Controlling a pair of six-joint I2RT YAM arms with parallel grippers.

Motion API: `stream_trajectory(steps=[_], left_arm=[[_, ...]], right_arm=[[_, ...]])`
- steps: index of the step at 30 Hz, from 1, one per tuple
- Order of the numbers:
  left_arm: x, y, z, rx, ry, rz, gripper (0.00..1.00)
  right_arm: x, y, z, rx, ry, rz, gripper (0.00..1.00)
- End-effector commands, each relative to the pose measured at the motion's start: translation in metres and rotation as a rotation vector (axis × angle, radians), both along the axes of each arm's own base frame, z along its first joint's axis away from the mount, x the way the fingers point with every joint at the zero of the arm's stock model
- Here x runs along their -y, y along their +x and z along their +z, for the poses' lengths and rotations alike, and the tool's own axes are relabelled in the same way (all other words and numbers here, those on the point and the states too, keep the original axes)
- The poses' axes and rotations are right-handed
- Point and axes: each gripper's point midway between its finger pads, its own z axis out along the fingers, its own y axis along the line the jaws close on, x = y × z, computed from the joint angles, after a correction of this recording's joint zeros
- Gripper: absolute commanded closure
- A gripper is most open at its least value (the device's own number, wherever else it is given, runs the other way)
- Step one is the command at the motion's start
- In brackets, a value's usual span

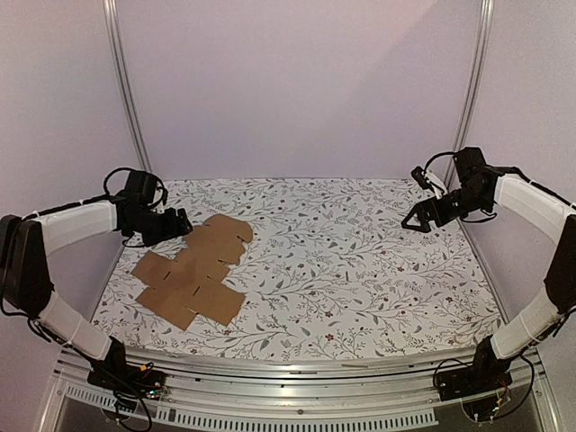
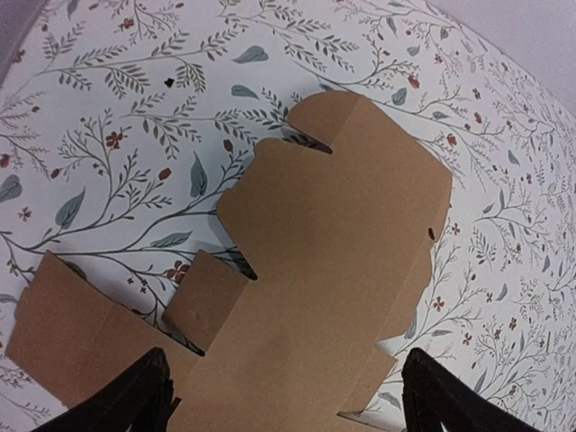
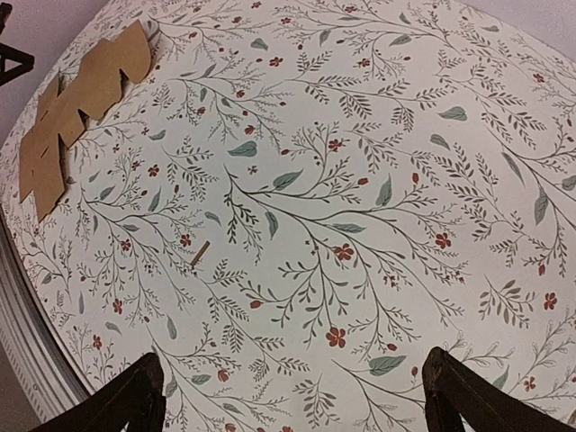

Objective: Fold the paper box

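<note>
The paper box (image 1: 193,268) lies as a flat brown die-cut cardboard sheet with flaps and slits on the left side of the floral table. My left gripper (image 1: 177,221) hovers open just above the sheet's far left edge. In the left wrist view the sheet (image 2: 333,261) fills the middle, and my black fingertips (image 2: 135,396) stand wide apart over it, nothing between them. My right gripper (image 1: 419,218) hangs open above the far right of the table, well away from the sheet. The right wrist view shows the sheet (image 3: 76,108) at the upper left.
A floral cloth (image 1: 360,261) covers the table. A small brown stick (image 3: 200,253) lies on the cloth between the sheet and the right gripper. An aluminium rail (image 1: 297,369) runs along the near edge. White walls and frame posts close the back and sides.
</note>
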Motion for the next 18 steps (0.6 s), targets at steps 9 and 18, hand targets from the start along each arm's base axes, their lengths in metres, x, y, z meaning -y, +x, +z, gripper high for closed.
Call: stream_trajectory(steps=[9,18], left_arm=[[0.025,-0.02,-0.085,-0.218,0.193,-0.043,0.11],[0.088,-0.032,-0.115,-0.185,0.233,-0.221,0.11]], right_arm=[[-0.078,-0.001,-0.013,-0.056,0.107,0.158,0.04],[-0.089,-0.007,-0.021,-0.062,0.081,0.192,0.04]])
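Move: Below the left hand lies the flattened paper box, its middle about 12 cm down, some 7 cm back and 3 cm to the right. The box's rounded end flap is about 6 cm ahead of this hand and 14 cm to its right, and its near right-hand panel some 15 cm back and 10 cm to the right, both as low. From the right hand the box's middle is roughly 60 cm to the left, 5 cm back and 18 cm below. The left hand, fingers held wide open, sinks about 10 cm onto the flat cardboard while drifting some 5 cm right and 3 cm back; the wrist tips the fingers nearer to straight down and lifts the hand's left side, each by about 15 degrees, and the fingertips come down on the body of the box and drag it to the right. The right hand, empty and open, sweeps about 9 cm left towards the box, sinking a little and easing off as it goes, still high above the bare cloth. ##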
